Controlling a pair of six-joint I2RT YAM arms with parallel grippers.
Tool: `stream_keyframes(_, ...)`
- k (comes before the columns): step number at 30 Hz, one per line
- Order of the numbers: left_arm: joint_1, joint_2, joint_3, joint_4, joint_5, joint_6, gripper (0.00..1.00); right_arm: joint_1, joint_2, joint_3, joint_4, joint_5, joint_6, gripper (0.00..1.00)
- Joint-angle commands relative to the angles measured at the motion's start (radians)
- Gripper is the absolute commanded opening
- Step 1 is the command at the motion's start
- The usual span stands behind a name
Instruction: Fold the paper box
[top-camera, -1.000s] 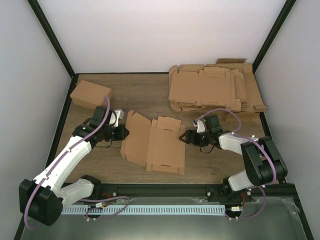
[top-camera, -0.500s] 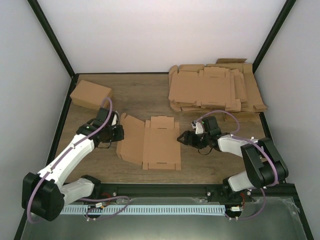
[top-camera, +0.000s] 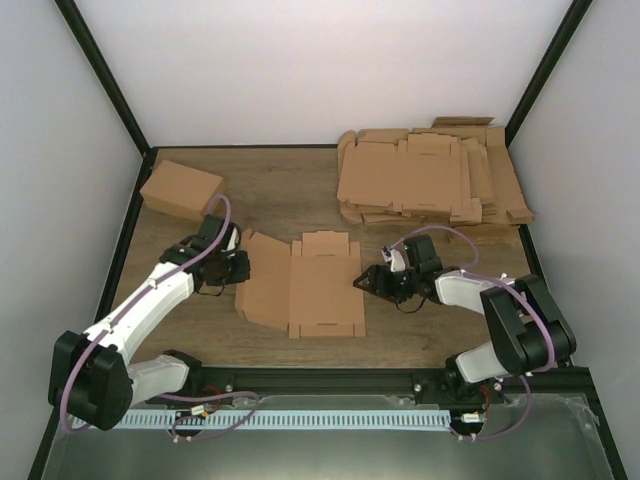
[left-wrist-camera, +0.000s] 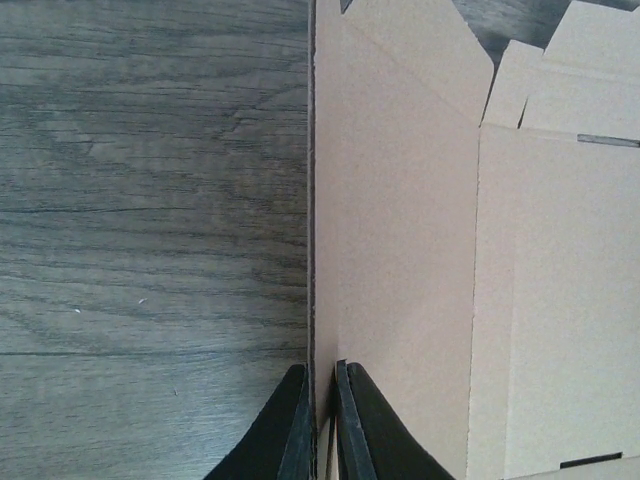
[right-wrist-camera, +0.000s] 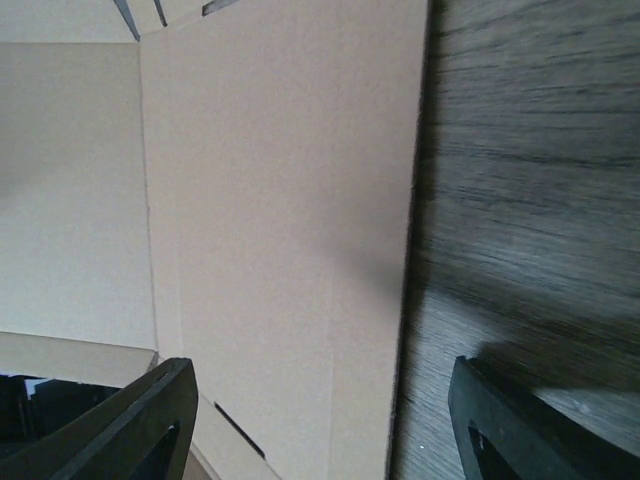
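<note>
The paper box (top-camera: 322, 285) is a flat brown die-cut sheet lying mid-table, its left panel (top-camera: 262, 280) tilted up. My left gripper (top-camera: 240, 268) is shut on that panel's outer edge. In the left wrist view the thin cardboard edge (left-wrist-camera: 322, 250) runs straight into the closed gripper (left-wrist-camera: 318, 370). My right gripper (top-camera: 362, 282) stands open at the sheet's right edge. In the right wrist view its two fingers (right-wrist-camera: 155, 415) are spread wide, one over the cardboard (right-wrist-camera: 280, 230) and the other over bare wood, touching nothing.
A thick pile of flat brown blanks (top-camera: 430, 175) fills the back right. A folded brown box (top-camera: 180, 188) sits at the back left by the black frame. Wood tabletop (top-camera: 300, 195) shows between them.
The sheet has slid left and squared up to the table edge. My left gripper moved down and slightly outward with the panel. The right gripper moved a little toward the front.
</note>
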Motion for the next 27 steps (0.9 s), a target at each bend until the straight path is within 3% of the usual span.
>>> stream_keyframes(1, -0.006, 0.022, -0.002, 0.019, 0.018, 0.008, 0.09, 0.02, 0.05, -0.002, -0.02, -0.032, 0.034, 0.72)
stream_keyframes(5, -0.01, 0.046, 0.001, 0.021, 0.024, 0.01, 0.09, 0.046, 0.099, 0.005, 0.014, -0.049, 0.048, 0.69)
stream_keyframes(12, -0.014, 0.07, 0.002, 0.019, 0.035, 0.017, 0.1, 0.046, 0.118, 0.015, 0.035, -0.066, 0.052, 0.55)
stream_keyframes(19, -0.015, 0.079, 0.003, 0.02, 0.035, 0.015, 0.1, 0.046, 0.033, 0.028, 0.009, -0.083, 0.047, 0.32)
stream_keyframes(27, -0.021, 0.104, 0.006, 0.029, 0.042, 0.014, 0.1, 0.046, -0.027, 0.033, -0.022, -0.114, 0.019, 0.29)
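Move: The right hand's wide-open fingers sit low astride the paper box's right edge, with that edge roughly 1 cm right of its hand point, level fore-and-aft and some 2 cm below. From this hand the far tab is about 8 cm ahead and 7 cm left, and the near slot about 8 cm back and 7 cm left. The left hand already holds the left panel's outer edge; the panel's crease lies about 9 cm right, 3 cm back and 5 cm below it, and the box's right edge some 24 cm right and 4 cm back. The right hand slides about 2 cm left and dips slightly, one finger over the cardboard and the other outside its right edge, then eases a little back to the right as the fingers close from wide to under a third open around that edge, and finally rises nearly 2 cm from its lowest point. Meanwhile the left hand keeps its nearly shut fingers on the left panel's outer edge and lowers it about 2 cm towards the table, hardly turning. ##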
